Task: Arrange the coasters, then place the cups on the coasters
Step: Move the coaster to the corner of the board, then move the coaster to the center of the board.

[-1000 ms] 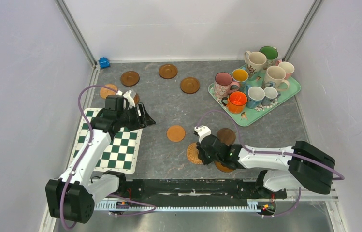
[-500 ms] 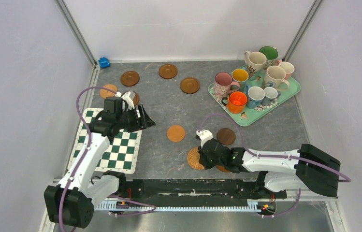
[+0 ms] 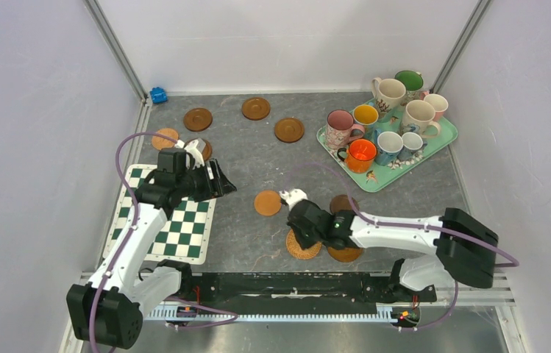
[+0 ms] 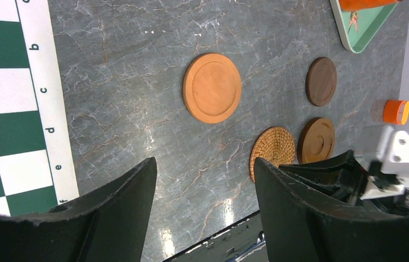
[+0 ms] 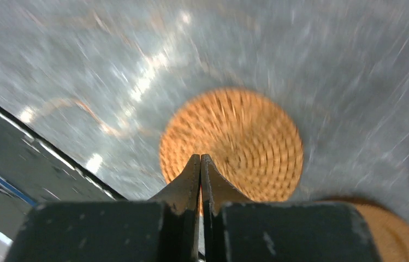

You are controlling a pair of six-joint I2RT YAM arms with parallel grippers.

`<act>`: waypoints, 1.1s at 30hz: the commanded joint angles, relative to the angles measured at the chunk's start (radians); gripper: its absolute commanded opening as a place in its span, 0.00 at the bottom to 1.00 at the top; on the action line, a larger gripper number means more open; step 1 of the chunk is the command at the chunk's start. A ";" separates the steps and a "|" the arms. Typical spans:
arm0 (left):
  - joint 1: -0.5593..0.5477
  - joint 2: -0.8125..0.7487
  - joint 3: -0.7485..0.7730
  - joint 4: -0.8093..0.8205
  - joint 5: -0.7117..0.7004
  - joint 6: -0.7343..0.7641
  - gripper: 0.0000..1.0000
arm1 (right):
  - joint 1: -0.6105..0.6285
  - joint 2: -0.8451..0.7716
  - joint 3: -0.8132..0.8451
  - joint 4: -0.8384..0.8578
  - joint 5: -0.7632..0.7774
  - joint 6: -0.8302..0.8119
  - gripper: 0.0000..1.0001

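My right gripper [image 3: 304, 235] is shut, its closed tips [image 5: 200, 159] low over the woven rattan coaster [image 5: 246, 136] near the front edge, gripping nothing. A brown rimmed coaster [image 3: 345, 254] lies just right of it, a dark one [image 3: 343, 204] behind, and an orange-brown one [image 4: 212, 87] in mid-table. Several more coasters [image 3: 256, 108] are scattered at the back left. My left gripper [image 4: 205, 164] hangs open and empty above bare table beside the mat. The cups [image 3: 361, 153], several mugs, stand on the mint tray [image 3: 384, 181] at the back right.
A green-white checkered mat [image 3: 176, 228] lies at the left under my left arm. A small blue object [image 3: 158, 95] sits in the back left corner. The black front rail [image 3: 294, 283] runs close in front of the rattan coaster. Walls close in on three sides.
My right arm swung left and farther out, and the rattan coaster slid a little toward the front edge under its shut tips. The left arm barely moved.
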 commanded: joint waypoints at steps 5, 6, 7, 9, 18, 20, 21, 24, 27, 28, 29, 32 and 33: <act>-0.012 -0.083 -0.010 0.002 0.004 0.022 0.73 | -0.076 0.168 0.422 -0.075 0.263 -0.160 0.00; -0.012 -0.095 -0.017 0.007 0.001 0.019 0.73 | -0.106 0.196 0.450 -0.054 0.271 -0.188 0.00; -0.012 -0.108 -0.022 0.012 -0.005 0.018 0.73 | -0.145 0.224 0.488 -0.033 0.281 -0.214 0.00; -0.013 -0.125 -0.027 0.020 -0.015 0.016 0.73 | -0.214 0.309 0.570 0.010 0.283 -0.272 0.00; -0.033 -0.168 -0.032 0.022 -0.037 0.014 0.73 | -0.369 0.704 1.022 0.147 0.349 -0.499 0.00; -0.034 -0.170 -0.030 0.017 -0.037 0.016 0.73 | -0.382 0.777 1.103 0.153 0.393 -0.545 0.00; -0.033 -0.173 -0.030 0.016 -0.038 0.017 0.73 | -0.388 0.803 1.121 0.169 0.403 -0.567 0.00; -0.035 -0.193 -0.033 0.016 -0.048 0.016 0.73 | -0.411 0.844 1.115 0.251 0.407 -0.634 0.00; -0.035 -0.203 -0.035 0.015 -0.057 0.016 0.73 | -0.441 0.899 1.133 0.280 0.416 -0.648 0.00; -0.036 -0.202 -0.034 0.015 -0.056 0.016 0.73 | -0.451 0.923 1.152 0.266 0.407 -0.639 0.00; -0.039 -0.202 -0.033 0.015 -0.055 0.016 0.73 | -0.463 0.942 1.178 0.252 0.386 -0.628 0.00; -0.044 -0.194 -0.032 0.014 -0.053 0.017 0.73 | -0.500 0.998 1.243 0.198 0.278 -0.597 0.00; -0.044 -0.192 -0.032 0.014 -0.053 0.016 0.73 | -0.507 1.014 1.260 0.187 0.264 -0.593 0.00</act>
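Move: The right hand, shut and just clear of the woven coaster, whose middle is about 2 cm ahead and 3 cm below, has the brown coaster near the tray some 44 cm ahead and 5 cm to its left, 3 cm lower. The back brown coaster lies about 8 cm beyond that one and 12 cm left of it; the pink mug stands level with it, 17 cm to its right. From the left hand, the brown coaster near the tray is about 24 cm ahead, 19 cm right and 14 cm below. Up and forward off the woven coaster, the right hand climbs about 10 cm with a little leftward drift, sweeps quickly some 40 cm forward in all, then sinks about 5 cm towards the brown coaster near the tray, stopping short of it. Its fingers stay shut while the wrist tips them up by roughly 35 degrees. The left hand, still open and empty, rises about 3 cm and draws back slightly. ##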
